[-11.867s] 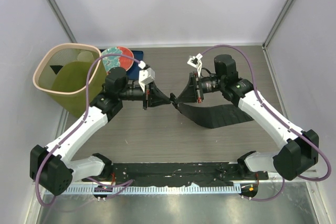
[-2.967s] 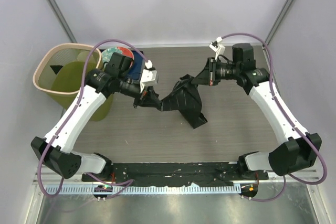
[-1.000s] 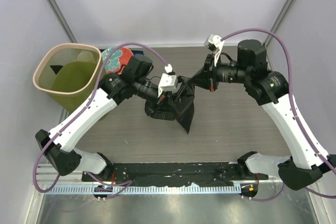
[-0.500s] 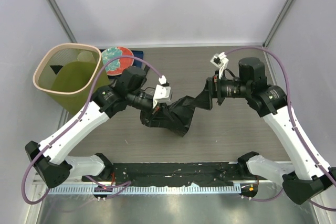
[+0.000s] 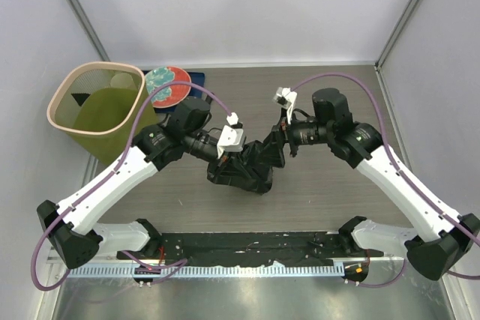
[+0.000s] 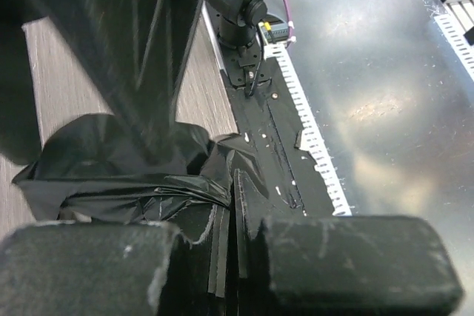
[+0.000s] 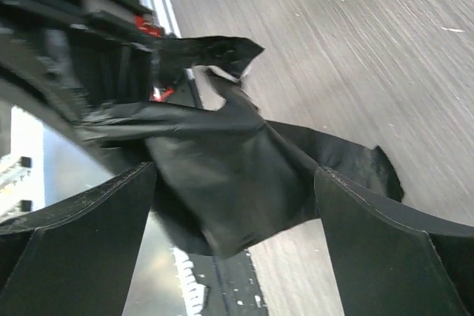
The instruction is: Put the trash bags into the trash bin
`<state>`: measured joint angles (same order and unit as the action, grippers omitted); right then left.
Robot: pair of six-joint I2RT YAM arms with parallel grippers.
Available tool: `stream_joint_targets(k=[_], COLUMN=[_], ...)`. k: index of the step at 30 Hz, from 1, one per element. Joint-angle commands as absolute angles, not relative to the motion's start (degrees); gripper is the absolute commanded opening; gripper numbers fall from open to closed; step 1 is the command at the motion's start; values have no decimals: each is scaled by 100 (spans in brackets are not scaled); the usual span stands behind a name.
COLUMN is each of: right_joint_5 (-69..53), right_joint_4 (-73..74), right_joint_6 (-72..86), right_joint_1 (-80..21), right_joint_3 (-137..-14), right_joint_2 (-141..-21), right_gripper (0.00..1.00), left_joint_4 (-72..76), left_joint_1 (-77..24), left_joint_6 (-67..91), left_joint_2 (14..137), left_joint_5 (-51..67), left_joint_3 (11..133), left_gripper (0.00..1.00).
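A crumpled black trash bag [image 5: 247,170] hangs bunched above the wooden table between both arms. My left gripper [image 5: 233,153] is at the bag's left upper edge, its jaws almost together, and a bunched fold of the film [image 6: 148,183] runs into the left gripper [image 6: 235,205]. My right gripper [image 5: 277,146] stands open at the bag's right side. In the right wrist view the bag [image 7: 222,175] hangs loose between the spread fingers [image 7: 81,234] of the right gripper [image 7: 235,172]. The olive trash bin [image 5: 97,110] with its beige rim stands at the far left.
A red-and-teal plate [image 5: 166,84] and a dark blue mat [image 5: 198,79] lie beside the bin at the back. The black base rail [image 5: 247,249] runs along the near edge. Grey walls close the left, back and right.
My right gripper has opened and let go of the bag. The bag has gone from a stretched strip into a hanging bunch. The left gripper has moved toward the near edge.
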<state>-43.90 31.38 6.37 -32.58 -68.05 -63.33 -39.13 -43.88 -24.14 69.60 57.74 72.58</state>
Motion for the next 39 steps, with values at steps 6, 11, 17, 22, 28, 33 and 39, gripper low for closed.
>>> stream_joint_targets(k=[6, 11, 17, 22, 28, 33, 39], right_joint_5=[-4727, -4056, -2224, -2399, -2821, -2892, -2892], right_joint_4=[3122, 3030, 2497, 2215, 1916, 1942, 1820], right_joint_6=[-150, -173, -563, -527, -746, -923, -993], right_joint_1=[-3305, -3287, -2998, -2944, -2944, -2944, -2944], right_joint_3=[-6742, -7135, -7180, -7006, -6697, -6732, -6680], right_joint_2=[-6452, -6276, -5599, -5204, -4852, -4816, -4852], right_gripper=[78, 1, 1, 1, 1, 1, 1], left_joint_4=[-3866, -4393, -5097, -5441, -4379, -3516, -2910], left_joint_1=[-4500, -4597, -5062, -5238, -4440, -3728, -3718], left_joint_6=[-2839, -3093, -3717, -3895, -2309, -1214, -466], left_joint_2=[6890, 7014, 6891, 6926, 6390, 6144, 6293], left_joint_5=[6013, 5380, 4027, 3192, 3962, 4630, 5080], left_joint_3=[7444, 7602, 7339, 7418, 7532, 7681, 7857], left_gripper=[6, 8, 10, 20, 56, 58, 59])
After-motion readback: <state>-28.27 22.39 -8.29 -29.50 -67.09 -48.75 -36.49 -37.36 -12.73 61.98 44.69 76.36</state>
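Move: The trash bag hangs bunched in the left fingers, its middle about 4 cm below that hand and 1 cm to its left, neither ahead nor back. From the open right hand the bag's middle lies some 6 cm back, 6 cm left and 5 cm lower. The trash bin stands about 11 cm ahead and 40 cm left of the right hand, the plate roughly 27 cm ahead and 28 cm left, both well below. Right hand dips, pinches the bag, pulls it up some 10 cm and right; left dips, opens, rises. ##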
